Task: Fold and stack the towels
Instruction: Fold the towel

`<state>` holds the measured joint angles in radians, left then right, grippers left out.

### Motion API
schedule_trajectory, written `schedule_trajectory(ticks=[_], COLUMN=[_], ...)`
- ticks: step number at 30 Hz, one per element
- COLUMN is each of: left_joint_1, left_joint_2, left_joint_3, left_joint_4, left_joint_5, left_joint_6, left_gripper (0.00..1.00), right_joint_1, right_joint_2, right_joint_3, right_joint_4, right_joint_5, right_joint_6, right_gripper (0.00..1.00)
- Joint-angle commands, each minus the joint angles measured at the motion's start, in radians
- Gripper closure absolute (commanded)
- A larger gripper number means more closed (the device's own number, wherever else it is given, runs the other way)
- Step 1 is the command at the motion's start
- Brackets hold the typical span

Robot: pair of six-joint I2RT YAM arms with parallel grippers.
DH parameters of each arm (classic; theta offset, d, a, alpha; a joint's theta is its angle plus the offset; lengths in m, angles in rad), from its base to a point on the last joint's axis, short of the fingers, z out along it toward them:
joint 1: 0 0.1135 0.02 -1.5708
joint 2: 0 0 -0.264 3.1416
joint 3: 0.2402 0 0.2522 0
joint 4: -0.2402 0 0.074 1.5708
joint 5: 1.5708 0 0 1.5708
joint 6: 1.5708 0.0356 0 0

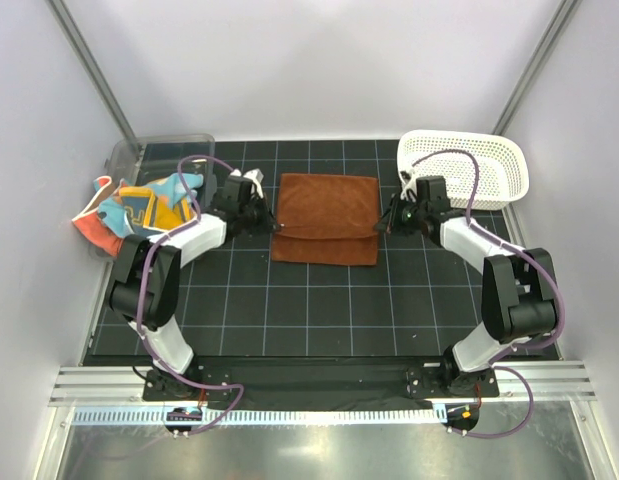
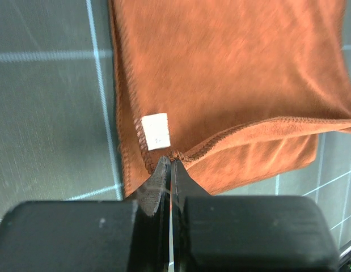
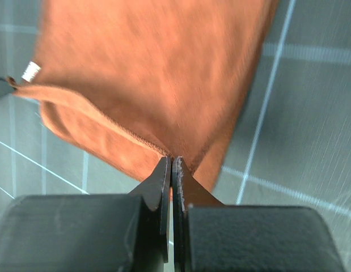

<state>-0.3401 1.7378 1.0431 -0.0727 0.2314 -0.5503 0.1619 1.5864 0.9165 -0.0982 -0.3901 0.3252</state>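
A rust-brown towel lies on the black grid mat in the middle. Its upper layer is folded over, and a strip of the lower layer shows along the near edge. My left gripper is shut on the left corner of the folded edge. In the left wrist view the left gripper pinches the towel's stitched hem beside a white label. My right gripper is shut on the right corner; in the right wrist view the right gripper clamps the towel's hem. More printed towels lie heaped at the left.
A clear plastic bin stands at the back left, and the colourful heap spills over its left side. A white lattice basket sits at the back right, just behind the right arm. White walls close in both sides.
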Motion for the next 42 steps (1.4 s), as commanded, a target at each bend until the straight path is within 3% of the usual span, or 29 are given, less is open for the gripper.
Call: schedule_trajectory(ticks=[1,9,19,26,27,28,29,34,42], left_joint_1=[-0.004,-0.013,-0.02,-0.036,-0.039,-0.043,-0.049,-0.068,-0.068], left_joint_2=[-0.07,-0.096,-0.084,-0.095,-0.095,-0.098,-0.1,-0.138,-0.228], left_joint_3=[0.109,0.074,-0.046,-0.068,-0.068,-0.071,-0.072,-0.098,-0.103], left_joint_4=[-0.051,-0.079,-0.033,-0.036,-0.039,-0.045,-0.056,-0.111,-0.182], left_joint_5=[-0.035,-0.044,-0.067,-0.066,-0.063,-0.067,-0.073,-0.125,-0.199], left_joint_6=[-0.016,-0.003,-0.019,-0.016,-0.019,-0.023,-0.026,-0.056,-0.154], left_gripper=[1.0,1.0,1.0,1.0,0.98,0.95,0.84,0.64,0.45], right_joint_1=[0.004,0.005,0.013,0.019,0.022,0.019,0.022,0.025,0.025], right_joint_2=[-0.039,-0.097,-0.075,-0.074,-0.08,-0.086,-0.092,-0.157,-0.141], right_joint_3=[0.13,0.05,-0.082,-0.134,-0.146,-0.153,-0.157,-0.165,-0.145], right_joint_4=[-0.037,-0.098,0.04,0.06,0.061,0.058,0.054,-0.064,-0.207], right_joint_5=[0.025,0.036,-0.019,-0.02,-0.023,-0.024,-0.024,0.037,0.103], right_joint_6=[0.003,-0.011,0.043,0.054,0.057,0.058,0.058,0.081,0.17], right_gripper=[0.99,0.99,0.99,0.9,0.81,0.78,0.77,0.63,0.61])
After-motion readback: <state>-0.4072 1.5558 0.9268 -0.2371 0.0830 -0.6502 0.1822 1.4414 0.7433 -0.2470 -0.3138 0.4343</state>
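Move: Pinched in the two hands, the brown towel's upper edge hangs over its lower layer. The lower layer's near left corner is about 7 cm back from the left hand, 1 cm to its left and 4 cm below; the near right corner lies likewise from the right hand. The far fold's middle is some 18 cm ahead of the left hand and 14 cm right. The towel bin stands about 31 cm left of that hand, 9 cm farther out; the white basket is 18 cm ahead and 23 cm right of the right hand. Flicking the towel's held edge up about 5 cm and slightly forward, both hands then swing it down and back towards the lower layer's near edge. The left ends roughly 5.5 cm back near its starting height, the right about 7.5 cm back and 3 cm lower, its fingers tipping steeper. Low over the table, both open and let the corners go. ##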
